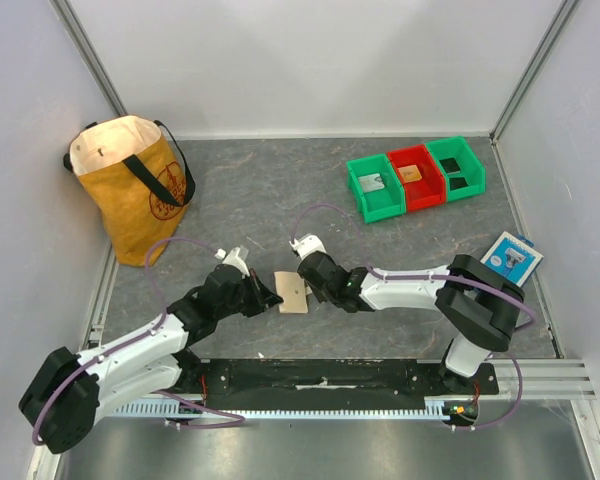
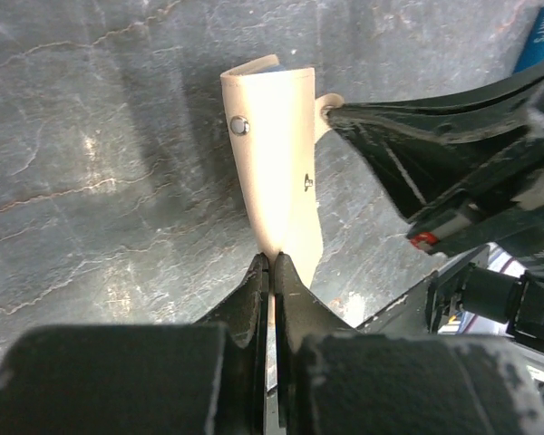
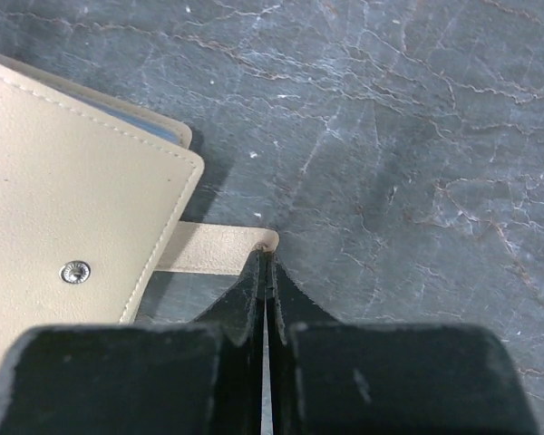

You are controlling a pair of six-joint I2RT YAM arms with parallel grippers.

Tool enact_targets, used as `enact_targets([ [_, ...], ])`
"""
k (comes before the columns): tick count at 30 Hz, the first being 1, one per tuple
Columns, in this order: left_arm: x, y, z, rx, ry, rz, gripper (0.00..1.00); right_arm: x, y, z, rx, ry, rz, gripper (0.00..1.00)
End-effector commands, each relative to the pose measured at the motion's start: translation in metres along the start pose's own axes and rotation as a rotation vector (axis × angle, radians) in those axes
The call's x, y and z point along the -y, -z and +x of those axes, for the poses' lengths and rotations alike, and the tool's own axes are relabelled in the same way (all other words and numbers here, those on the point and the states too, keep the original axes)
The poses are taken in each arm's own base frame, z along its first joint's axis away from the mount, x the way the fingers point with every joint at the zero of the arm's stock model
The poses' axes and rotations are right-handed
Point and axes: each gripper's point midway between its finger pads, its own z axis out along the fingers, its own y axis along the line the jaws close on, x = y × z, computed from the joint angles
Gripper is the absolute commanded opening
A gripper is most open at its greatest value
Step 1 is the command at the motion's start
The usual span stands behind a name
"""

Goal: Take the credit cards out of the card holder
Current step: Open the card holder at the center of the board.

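Note:
The tan card holder (image 1: 293, 293) is held folded shut, tilted up off the grey table, between both arms. My left gripper (image 1: 273, 297) is shut on its near edge; in the left wrist view the holder (image 2: 276, 163) runs away from the closed tips (image 2: 272, 263). My right gripper (image 1: 305, 285) is shut on the holder's small tan tab (image 3: 213, 246), with the tips (image 3: 267, 258) pinching the tab's end. The holder's snap-studded cover (image 3: 63, 199) fills the left of the right wrist view. The credit cards are hidden; only a thin blue sliver (image 2: 265, 65) shows at the holder's far edge.
A yellow bag (image 1: 130, 185) stands at the back left. Green, red and green bins (image 1: 413, 178) sit at the back right, each with a small flat item inside. A blue-and-white packet (image 1: 510, 257) lies by the right wall.

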Motion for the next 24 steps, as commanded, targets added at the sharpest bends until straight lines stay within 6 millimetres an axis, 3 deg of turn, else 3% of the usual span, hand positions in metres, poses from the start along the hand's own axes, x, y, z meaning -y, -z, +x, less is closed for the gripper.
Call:
enact_targets([
  [1, 0.009, -0.007, -0.009, 0.015, -0.046, 0.014, 0.02, 0.021, 0.007, -0.002, -0.028, -0.102, 0.011, 0.00],
  [3, 0.008, -0.011, -0.013, 0.030, -0.050, 0.003, 0.02, 0.022, 0.010, -0.008, -0.009, -0.145, -0.038, 0.00],
  [5, 0.008, -0.016, -0.017, 0.043, -0.065, -0.004, 0.11, 0.021, 0.012, -0.011, 0.005, -0.189, -0.092, 0.00],
  [7, 0.008, -0.020, -0.020, 0.043, -0.087, -0.019, 0.29, 0.019, 0.014, -0.014, 0.024, -0.237, -0.146, 0.00],
  [11, 0.007, -0.024, -0.026, 0.023, -0.138, -0.081, 0.76, 0.023, 0.018, -0.022, 0.083, -0.351, -0.243, 0.00],
  [12, 0.007, -0.022, -0.029, 0.011, -0.150, -0.112, 0.82, 0.026, 0.019, -0.023, 0.096, -0.373, -0.253, 0.00],
  [15, 0.018, -0.017, -0.038, -0.032, -0.221, -0.160, 0.88, 0.034, 0.019, -0.024, 0.128, -0.422, -0.260, 0.00],
  [19, 0.042, -0.016, -0.060, -0.033, -0.326, -0.216, 0.88, 0.025, 0.018, -0.017, 0.130, -0.460, -0.324, 0.00],
  [24, 0.047, -0.028, -0.055, -0.096, -0.437, -0.345, 0.89, 0.023, 0.017, -0.008, 0.151, -0.543, -0.347, 0.00],
])
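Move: The left fingers already pinch the left edge of the card holder, its middle about 3 cm to their right, 2 cm ahead and a touch lower. The strap's middle lies roughly 7 cm to their right and 2 cm ahead. The right hand already has the strap's end in its shut fingers, the strap's middle some 2 cm to its left; from there the holder's middle is around 6 cm left and nearly level. Sinking about 2 cm, the left hand opens wide and lets go of the card holder's edge, then swings forward, up and to the right, rising over the holder towards its far edge. Meanwhile the right hand, keeping its pinch on the strap, draws it some 4 cm to the right before easing slightly back, its left side rolling up nearly 30 degrees. ##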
